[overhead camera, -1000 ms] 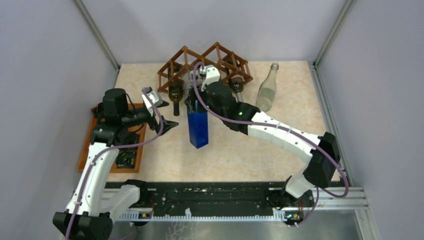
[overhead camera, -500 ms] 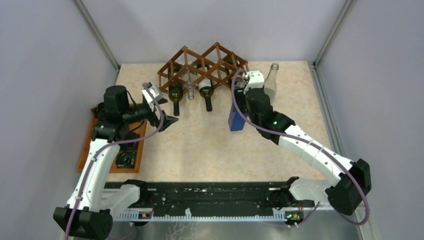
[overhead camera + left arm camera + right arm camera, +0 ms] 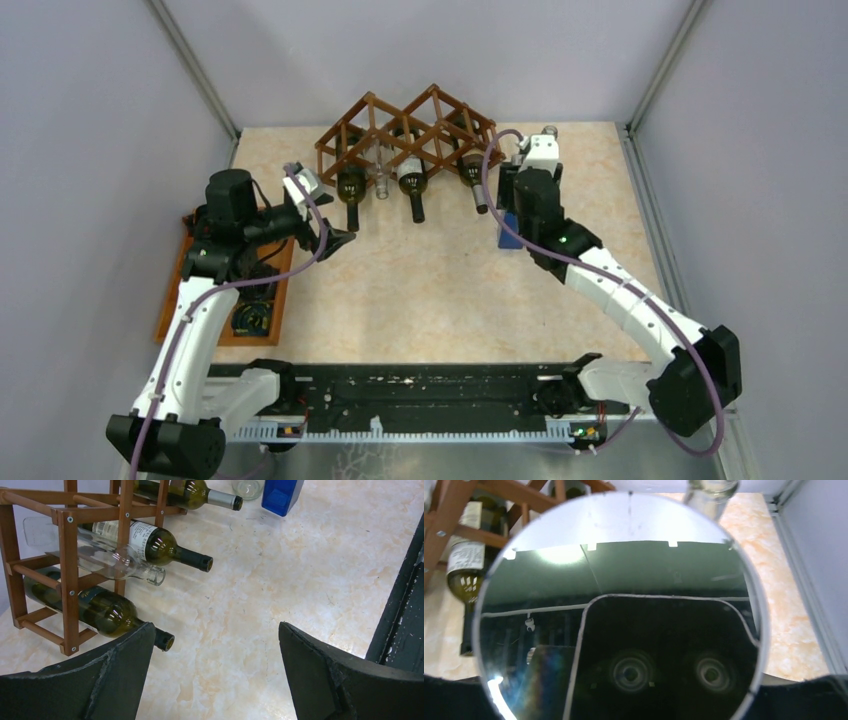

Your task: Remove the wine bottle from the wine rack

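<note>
The brown wooden wine rack stands at the back of the table, also in the left wrist view. Several bottles lie in it, necks toward me: a dark green one, a clear one, a labelled green one and another at the right. My right gripper is shut on a blue bottle, upright right of the rack; its shiny round end fills the right wrist view. My left gripper stands open and empty beside the leftmost bottle's mouth.
A clear glass bottle stands just behind the right wrist, near the right wall. An orange-brown tray lies at the left edge under the left arm. A black rail runs along the near edge.
The right arm has swung from the middle of the table to the right, carrying the blue bottle over beside the clear glass bottle. The left arm has barely moved.
</note>
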Action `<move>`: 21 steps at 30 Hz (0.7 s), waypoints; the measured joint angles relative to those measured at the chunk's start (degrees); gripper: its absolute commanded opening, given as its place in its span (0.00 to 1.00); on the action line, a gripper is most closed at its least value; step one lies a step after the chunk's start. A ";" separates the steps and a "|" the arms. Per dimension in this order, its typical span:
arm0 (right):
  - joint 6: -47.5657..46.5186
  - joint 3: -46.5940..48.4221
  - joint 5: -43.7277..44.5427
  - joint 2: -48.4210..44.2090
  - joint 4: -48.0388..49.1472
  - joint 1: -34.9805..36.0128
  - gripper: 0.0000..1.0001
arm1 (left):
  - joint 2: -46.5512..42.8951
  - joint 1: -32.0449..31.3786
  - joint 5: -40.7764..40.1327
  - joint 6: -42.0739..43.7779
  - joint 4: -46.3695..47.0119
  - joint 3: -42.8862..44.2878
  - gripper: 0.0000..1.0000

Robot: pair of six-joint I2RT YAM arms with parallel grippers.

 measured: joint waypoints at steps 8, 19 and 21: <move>-1.97 -1.05 3.04 1.25 4.39 -3.43 0.00 | 0.04 0.00 0.00 -0.02 -0.07 0.28 0.99; -2.51 -3.56 3.87 4.90 8.90 -5.70 0.00 | 0.02 0.00 -0.02 0.07 -0.04 1.22 0.99; -2.49 -3.63 3.87 5.27 9.05 -6.03 0.00 | 0.02 0.00 -0.02 0.07 -0.07 1.31 0.99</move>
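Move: Out to the right of the rack, the right hand holds the blue bottle upright by its upper part. The bare patch of table it is bound for lies some 3 cm ahead, 5 cm to the right and 26 cm below. The clear bottle stands about 10 cm ahead and 5 cm right, its middle 12 cm lower; the silver-necked bottle lies 15 cm ahead and 11 cm left, 20 cm down. From the left hand that patch is roughly 12 cm ahead, 44 cm right and 29 cm below. Easing the blue bottle about 4 cm to the right and 3 cm forward, the right hand closes in on the standing clear bottle, then sinks roughly 3 cm towards the table in the second half. Meanwhile the hand swings some 10 degrees clockwise; its fingers keep their hold on the bottle. ##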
